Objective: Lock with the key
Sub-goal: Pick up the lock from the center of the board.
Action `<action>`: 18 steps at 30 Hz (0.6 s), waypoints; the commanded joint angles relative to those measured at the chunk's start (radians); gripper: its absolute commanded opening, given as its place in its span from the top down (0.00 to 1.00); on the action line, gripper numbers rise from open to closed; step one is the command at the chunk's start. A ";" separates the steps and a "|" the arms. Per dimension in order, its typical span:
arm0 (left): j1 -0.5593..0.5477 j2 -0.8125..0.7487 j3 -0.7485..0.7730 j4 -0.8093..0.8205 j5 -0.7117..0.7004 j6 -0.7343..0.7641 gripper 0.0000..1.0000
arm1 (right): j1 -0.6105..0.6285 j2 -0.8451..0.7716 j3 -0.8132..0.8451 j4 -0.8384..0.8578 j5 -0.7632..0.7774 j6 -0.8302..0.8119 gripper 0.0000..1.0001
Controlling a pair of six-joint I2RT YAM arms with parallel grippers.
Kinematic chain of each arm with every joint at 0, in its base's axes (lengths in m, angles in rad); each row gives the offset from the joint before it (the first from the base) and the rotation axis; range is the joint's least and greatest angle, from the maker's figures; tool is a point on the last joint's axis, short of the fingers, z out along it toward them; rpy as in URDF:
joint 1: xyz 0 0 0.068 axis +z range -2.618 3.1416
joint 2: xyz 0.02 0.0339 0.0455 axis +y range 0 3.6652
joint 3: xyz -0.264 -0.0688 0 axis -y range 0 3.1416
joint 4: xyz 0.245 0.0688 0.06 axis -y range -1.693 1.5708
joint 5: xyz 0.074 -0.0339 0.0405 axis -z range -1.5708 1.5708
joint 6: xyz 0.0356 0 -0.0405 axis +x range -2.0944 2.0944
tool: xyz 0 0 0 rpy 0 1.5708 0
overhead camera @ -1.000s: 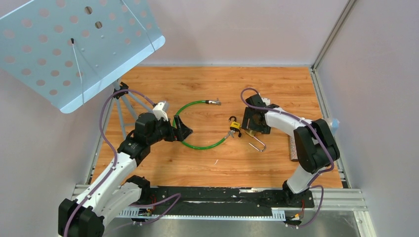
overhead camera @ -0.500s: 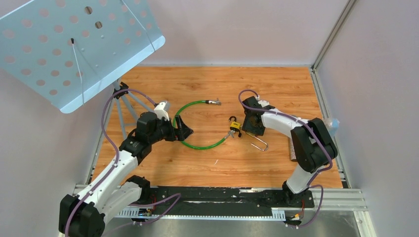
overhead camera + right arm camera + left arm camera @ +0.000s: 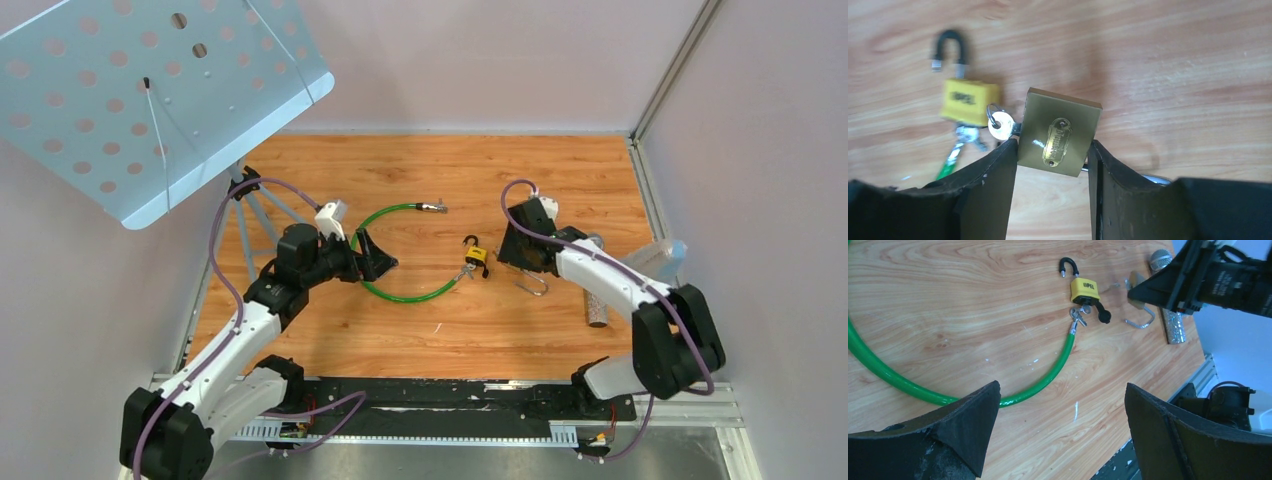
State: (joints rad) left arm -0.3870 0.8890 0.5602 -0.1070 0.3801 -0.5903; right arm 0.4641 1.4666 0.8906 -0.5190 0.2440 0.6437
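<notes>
My right gripper is shut on a brass padlock, gripping its body by the two sides. A silver key sticks out of the padlock's left side. Its steel shackle hangs open below it in the top view. A yellow padlock with a black shackle and a bunch of keys lies on the table just left of it, at the end of a green cable. My left gripper is open and empty over the cable's left bend, and the yellow padlock lies ahead of it in the left wrist view.
A silver cylinder lies on the wooden table right of the brass padlock. A perforated blue plate on a tripod stands at the back left, over my left arm. Walls enclose the table on three sides.
My right arm has swung its elbow out to the right and turned the wrist, with the brass padlock now gripped and lifted slightly. My left gripper has edged a little to the right.
</notes>
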 commanded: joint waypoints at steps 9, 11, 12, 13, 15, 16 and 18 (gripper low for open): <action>-0.023 0.084 0.140 0.172 0.087 -0.147 0.01 | 0.112 -0.259 0.014 0.295 -0.335 -0.257 0.58; -0.036 0.096 0.154 0.207 0.084 -0.160 0.02 | 0.173 -0.252 0.034 0.305 -0.320 -0.307 0.57; -0.039 0.105 0.153 0.227 0.091 -0.165 0.01 | 0.202 -0.245 0.050 0.305 -0.310 -0.327 0.57; -0.045 0.117 0.138 0.296 0.100 -0.184 0.01 | 0.235 -0.235 0.068 0.305 -0.302 -0.346 0.57; -0.053 0.142 0.095 0.417 0.109 -0.241 0.02 | 0.304 -0.208 0.109 0.307 -0.266 -0.382 0.56; -0.054 0.154 0.065 0.490 0.110 -0.263 0.02 | 0.342 -0.193 0.129 0.307 -0.231 -0.399 0.56; -0.058 0.187 0.035 0.556 0.107 -0.308 0.04 | 0.403 -0.162 0.166 0.307 -0.152 -0.425 0.56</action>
State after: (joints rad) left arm -0.4335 1.0267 0.6529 0.2108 0.4706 -0.7895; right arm 0.7731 1.2762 0.9348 -0.3260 -0.0170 0.3252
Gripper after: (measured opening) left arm 0.978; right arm 0.483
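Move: The brass lock is already held in the right fingertips, just off the table; the open left gripper it is carried to lies about 25 cm left, 4 cm back and 11 cm higher. From the right hand, the yellow padlock sits some 7 cm left, 3 cm ahead and 4 cm below, and the hose-end keys 9 cm left, level with it and 5 cm below. From the left hand, the brass lock is about 25 cm right, 4 cm ahead and 11 cm lower. Still pinching the brass lock, the right hand lifts first, then swings left towards the left gripper, about 14 cm left and 10 up, easing back at the end and turning some 40 degrees counter-clockwise as its fingertips tilt up. The left hand, fingers staying wide open, rises about 7 cm and comes 5 cm right, tipping its fingertips upward. ##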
